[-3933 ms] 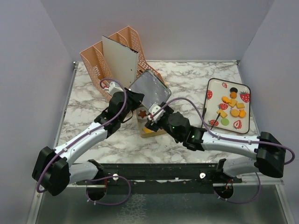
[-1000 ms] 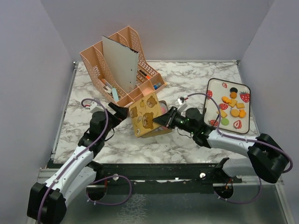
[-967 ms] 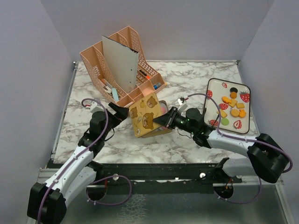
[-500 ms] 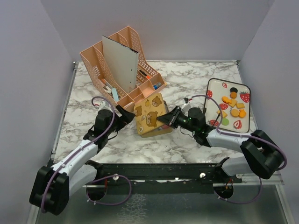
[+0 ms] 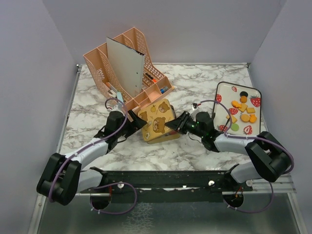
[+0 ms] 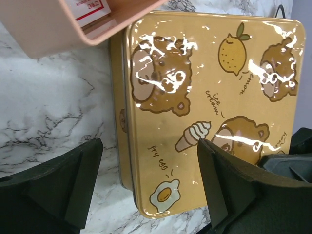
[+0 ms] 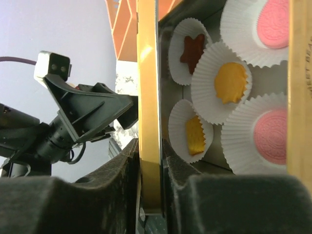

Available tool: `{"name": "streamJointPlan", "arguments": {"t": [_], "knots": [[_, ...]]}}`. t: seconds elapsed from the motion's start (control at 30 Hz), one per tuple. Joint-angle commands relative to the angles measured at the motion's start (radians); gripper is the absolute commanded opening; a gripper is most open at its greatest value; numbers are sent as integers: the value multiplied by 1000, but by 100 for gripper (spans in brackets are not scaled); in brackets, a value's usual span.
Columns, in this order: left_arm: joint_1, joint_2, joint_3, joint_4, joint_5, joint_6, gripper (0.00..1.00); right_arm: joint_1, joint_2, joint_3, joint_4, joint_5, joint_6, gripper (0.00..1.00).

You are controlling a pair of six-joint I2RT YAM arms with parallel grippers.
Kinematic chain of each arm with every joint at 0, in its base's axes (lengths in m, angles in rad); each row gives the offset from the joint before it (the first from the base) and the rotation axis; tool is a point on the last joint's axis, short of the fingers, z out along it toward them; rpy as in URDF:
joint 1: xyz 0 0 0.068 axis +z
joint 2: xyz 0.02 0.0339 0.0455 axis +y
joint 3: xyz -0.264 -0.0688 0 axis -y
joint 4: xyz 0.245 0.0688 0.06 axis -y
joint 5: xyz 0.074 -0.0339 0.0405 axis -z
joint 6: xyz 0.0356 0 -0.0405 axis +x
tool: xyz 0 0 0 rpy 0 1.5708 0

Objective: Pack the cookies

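Note:
A yellow bear-print tin lid (image 5: 157, 118) stands tilted over its tin base (image 5: 165, 138) at the table's middle. My right gripper (image 5: 171, 126) is shut on the lid's edge (image 7: 148, 122), one finger on each face. Inside the tin, cookies sit in white paper cups: a brown star (image 7: 191, 48), an orange piece (image 7: 229, 82), an orange square (image 7: 194, 134) and pink rounds (image 7: 273, 135). More cookies (image 5: 242, 109) lie on the strawberry tray (image 5: 222, 87). My left gripper (image 5: 136, 122) is open at the lid's left side, its fingers (image 6: 73, 180) straddling the lid's corner (image 6: 170, 195) without gripping.
A pink desk organiser (image 5: 126, 63) with a white board and small items stands just behind the tin, its corner (image 6: 73, 24) overhanging the lid in the left wrist view. Marble tabletop (image 5: 195, 83) lies between the organiser and the tray.
My left arm has moved down until its gripper is beside the lid. The lid has tipped lower over the tin, now in my right gripper.

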Motion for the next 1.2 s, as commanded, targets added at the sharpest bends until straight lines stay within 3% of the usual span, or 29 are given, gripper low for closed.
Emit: {"name": "streamJointPlan", "arguments": {"t": [0.0,0.5,1.17], "knots": [[-31,35,51,49,26,-5,85,-11,4,-2,-61,41,-49,29],[-87,112,113,64,-1,-9,85,-10,-107,106,-423,188,-280,47],[-92,122,152,39,-21,24,85,-10,-190,182,-691,339,-488,61]]}}
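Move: The right hand still pinches the tilted lid by its right rim; the open cookie tin beneath is centred about 5 cm to the left, level fore and aft, some 8 cm down. The left hand hovers open at the lid's left edge: the lid's middle is about 8 cm right, 1 cm ahead and 3 cm below, and the tin's middle is about 10 cm right, level, 5 cm down. The organizer's front compartments lie some 11 cm ahead and 4 cm right of the left hand. The right hand, its fingers already starting to loosen, opens them well and lets go of the lid's right rim, sinking 2–3 cm early on and drawing about 6 cm to the right while it rolls some 30 degrees, left side down, to end straddling the right edge from above. Meanwhile the left hand, kept wide open, slides about 4 cm to the right over the lid's left edge, rising slightly with a small clockwise turn; whether its fingers touch the lid can't be seen. ##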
